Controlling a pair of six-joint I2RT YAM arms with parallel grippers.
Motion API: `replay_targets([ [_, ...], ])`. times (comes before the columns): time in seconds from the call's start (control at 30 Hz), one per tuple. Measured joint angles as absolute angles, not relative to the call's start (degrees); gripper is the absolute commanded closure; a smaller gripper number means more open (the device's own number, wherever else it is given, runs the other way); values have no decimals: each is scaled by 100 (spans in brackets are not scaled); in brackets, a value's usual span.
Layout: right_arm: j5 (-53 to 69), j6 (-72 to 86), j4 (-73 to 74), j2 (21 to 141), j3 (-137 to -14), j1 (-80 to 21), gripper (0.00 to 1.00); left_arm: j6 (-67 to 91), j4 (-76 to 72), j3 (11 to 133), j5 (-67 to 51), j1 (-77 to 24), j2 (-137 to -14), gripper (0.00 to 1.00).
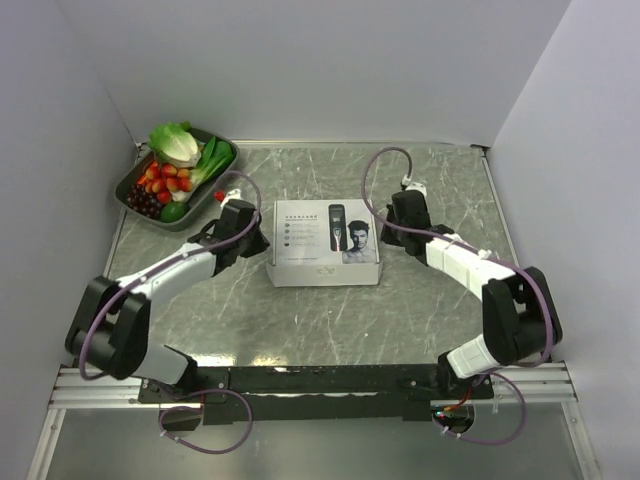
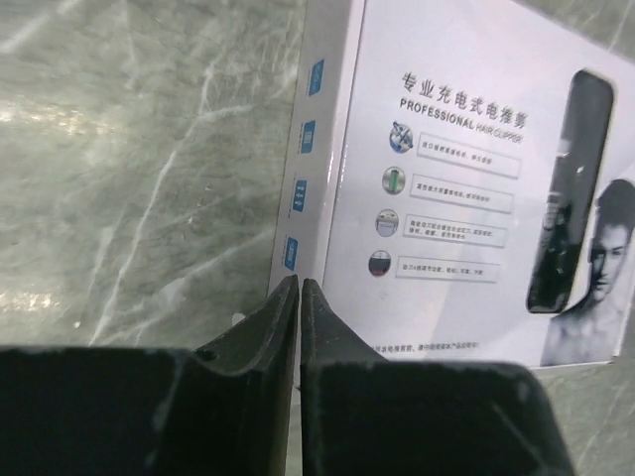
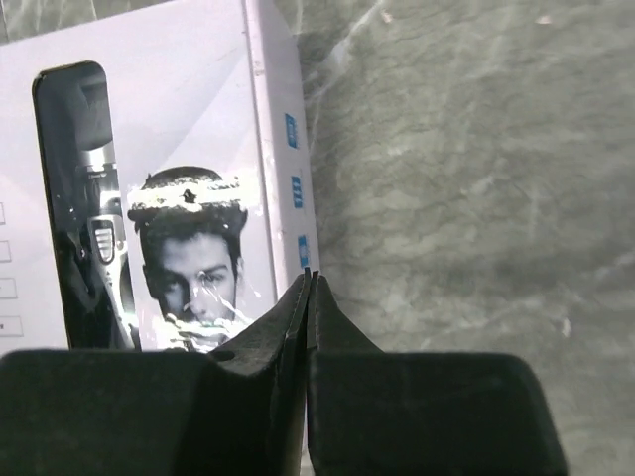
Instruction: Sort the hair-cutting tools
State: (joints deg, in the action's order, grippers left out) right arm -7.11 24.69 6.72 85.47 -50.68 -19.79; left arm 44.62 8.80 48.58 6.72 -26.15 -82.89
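Observation:
No loose hair-cutting tools show on the table; they are hidden. A closed white box lies flat at the table's middle, its lid showing a black-and-silver clipper and a man's face. My left gripper hovers at the box's left edge. In the left wrist view its tips stand shut, with only a hairline slit and nothing between them. My right gripper is at the box's right edge, and its tips are pressed together, empty, over the box's side wall.
A dark green tray of lettuce, strawberries, grapes and other greens sits at the back left corner. White walls close in the grey marbled tabletop on three sides. Purple cables loop above both arms.

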Motion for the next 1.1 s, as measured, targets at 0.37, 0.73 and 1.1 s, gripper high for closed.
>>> replay_targets([
  [0.37, -1037, 2698, 1004, 8012, -4423, -1979, 68, 4676, 976, 3841, 895, -2609, -7710, 78],
  [0.73, -1085, 2716, 917, 8252, -4390, -1979, 68, 4678, 965, 3820, 1070, -2609, -7797, 68],
  [1.1, -954, 2716, 727, 8554, -4390, -1979, 69, 4626, 923, 4125, 1127, -2609, -8195, 68],
])
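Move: The closed clipper box lies between the hands. Its middle is roughly 6 cm ahead and 13 cm to the right of the left hand, and about 4 cm ahead and 13 cm to the right hand's left. It sits some 6 cm below both hands, which hover near its side edges. The produce tray stands about 17 cm ahead and 20 cm left of the left hand. With no clear touch on the box, both hands draw away from its sides and sink. The left goes back and down about 4 cm each and 3 cm outward, after a slight rise, then creeps forward a little. The right sinks almost 5 cm, back 3.5 and outward 2. Both tip down slightly and part their shut fingers to about a third. ##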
